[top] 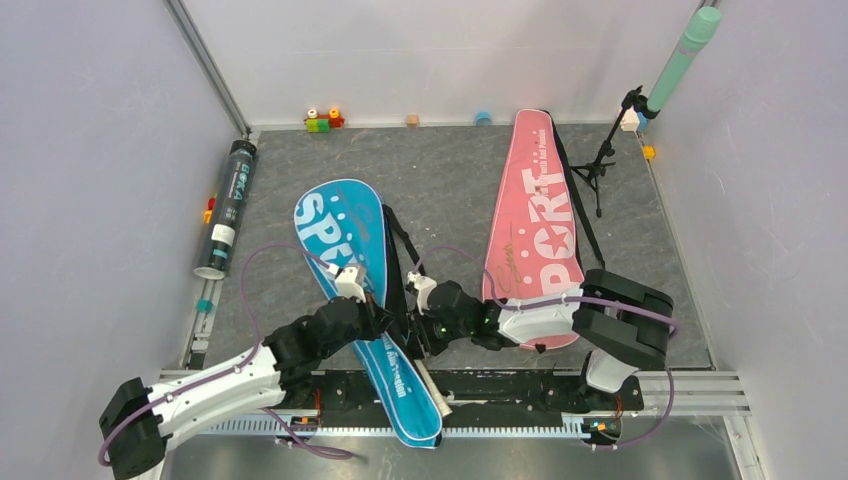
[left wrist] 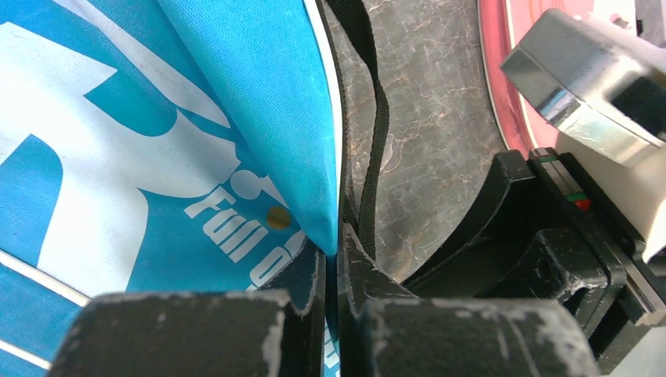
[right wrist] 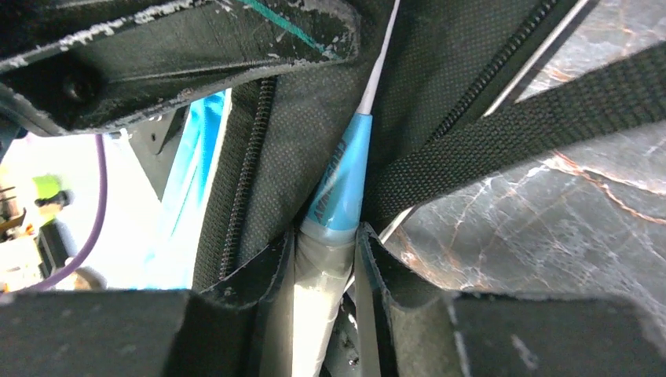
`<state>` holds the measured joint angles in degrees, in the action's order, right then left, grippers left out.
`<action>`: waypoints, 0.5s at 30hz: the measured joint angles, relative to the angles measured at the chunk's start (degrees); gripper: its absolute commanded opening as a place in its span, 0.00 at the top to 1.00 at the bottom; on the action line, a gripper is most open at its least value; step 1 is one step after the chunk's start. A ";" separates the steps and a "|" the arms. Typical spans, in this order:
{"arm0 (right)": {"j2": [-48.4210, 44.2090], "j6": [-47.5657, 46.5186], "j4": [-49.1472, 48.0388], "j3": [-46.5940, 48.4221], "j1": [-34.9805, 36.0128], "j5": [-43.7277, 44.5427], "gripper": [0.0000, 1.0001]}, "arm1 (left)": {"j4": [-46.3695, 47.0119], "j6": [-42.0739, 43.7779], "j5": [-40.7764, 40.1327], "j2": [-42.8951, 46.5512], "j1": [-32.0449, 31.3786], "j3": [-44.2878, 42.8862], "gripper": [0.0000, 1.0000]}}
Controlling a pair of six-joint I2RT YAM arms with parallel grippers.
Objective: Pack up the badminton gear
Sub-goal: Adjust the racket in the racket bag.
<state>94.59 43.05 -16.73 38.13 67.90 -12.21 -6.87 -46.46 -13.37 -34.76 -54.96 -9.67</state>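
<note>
The blue "SPORT" racket bag (top: 345, 225) (left wrist: 157, 157) lies slantwise at the centre, its lower end hanging over the table's near edge. My left gripper (top: 380, 318) (left wrist: 339, 263) is shut on the bag's right edge, pinching the blue fabric. Just right of it, my right gripper (top: 416, 332) (right wrist: 326, 263) is slightly open around the white handle (top: 437, 390) (right wrist: 322, 314) of the blue racket (right wrist: 338, 181), whose thin shaft runs up into the bag's dark open side. The pink racket bag (top: 535, 200) lies to the right. A dark cylindrical tube (top: 228, 205) lies along the left edge.
The blue bag's black strap (top: 400, 260) (right wrist: 510, 118) trails across the marbled table between the two bags. A small black tripod (top: 600, 160) stands at the back right beside a green cylinder (top: 685, 55). Small coloured blocks (top: 322, 120) line the back wall.
</note>
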 measured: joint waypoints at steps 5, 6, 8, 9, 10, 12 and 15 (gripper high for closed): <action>0.20 0.28 -6.64 -2.86 -0.92 -7.15 0.50 | -0.50 -0.79 -0.98 2.84 -0.92 0.22 0.98; 0.20 0.00 -7.67 -3.21 -1.07 -8.61 0.47 | -0.74 -0.90 -1.07 3.58 -1.25 0.22 0.98; 0.17 -1.77 -9.90 -3.50 -1.31 -10.71 0.40 | -1.31 -1.07 -1.11 5.60 -1.77 0.22 0.98; 0.09 -2.54 -10.21 -3.52 -1.38 -10.97 0.37 | -1.62 -1.11 -1.20 6.58 -1.95 0.22 0.98; -0.20 -3.56 -10.25 -3.56 -1.51 -10.95 0.33 | -1.95 -1.18 -1.25 8.11 -2.08 0.22 0.98; -2.25 -5.75 -9.14 -4.02 -2.10 -9.81 0.26 | -2.45 -1.73 -1.64 11.47 -2.19 0.42 0.98; -9.64 -10.14 -4.48 -4.63 -2.75 -4.02 0.14 | -3.21 -2.23 -2.16 17.05 -2.19 1.33 0.98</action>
<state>84.95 32.91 -21.21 33.50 65.14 -16.23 -10.09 -48.69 -15.53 -17.72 -57.14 -8.34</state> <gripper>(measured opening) 0.766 0.053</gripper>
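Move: The right fingers still pinch the racket at the top of its handle; the handle's middle lies about 7 cm back and 4 cm to the right of them, barely lower. The blue bag's wide end is some 30 cm ahead and 18 cm left, and the pink bag about 28 cm ahead and 30 cm right. From the left hand, already pinching the blue bag's edge, the racket handle's middle is about 13 cm back, 9 cm right and a little lower. Upward go both hands, some 4.5 cm each, gathering speed. The right first slips back about 2 cm along the handle side, then turns forward by about 3 cm while its fingers spread wide and let go of the racket handle. The left keeps its pinch on the blue bag's edge and lifts it, rolling about 10 degrees so its left side sinks. ##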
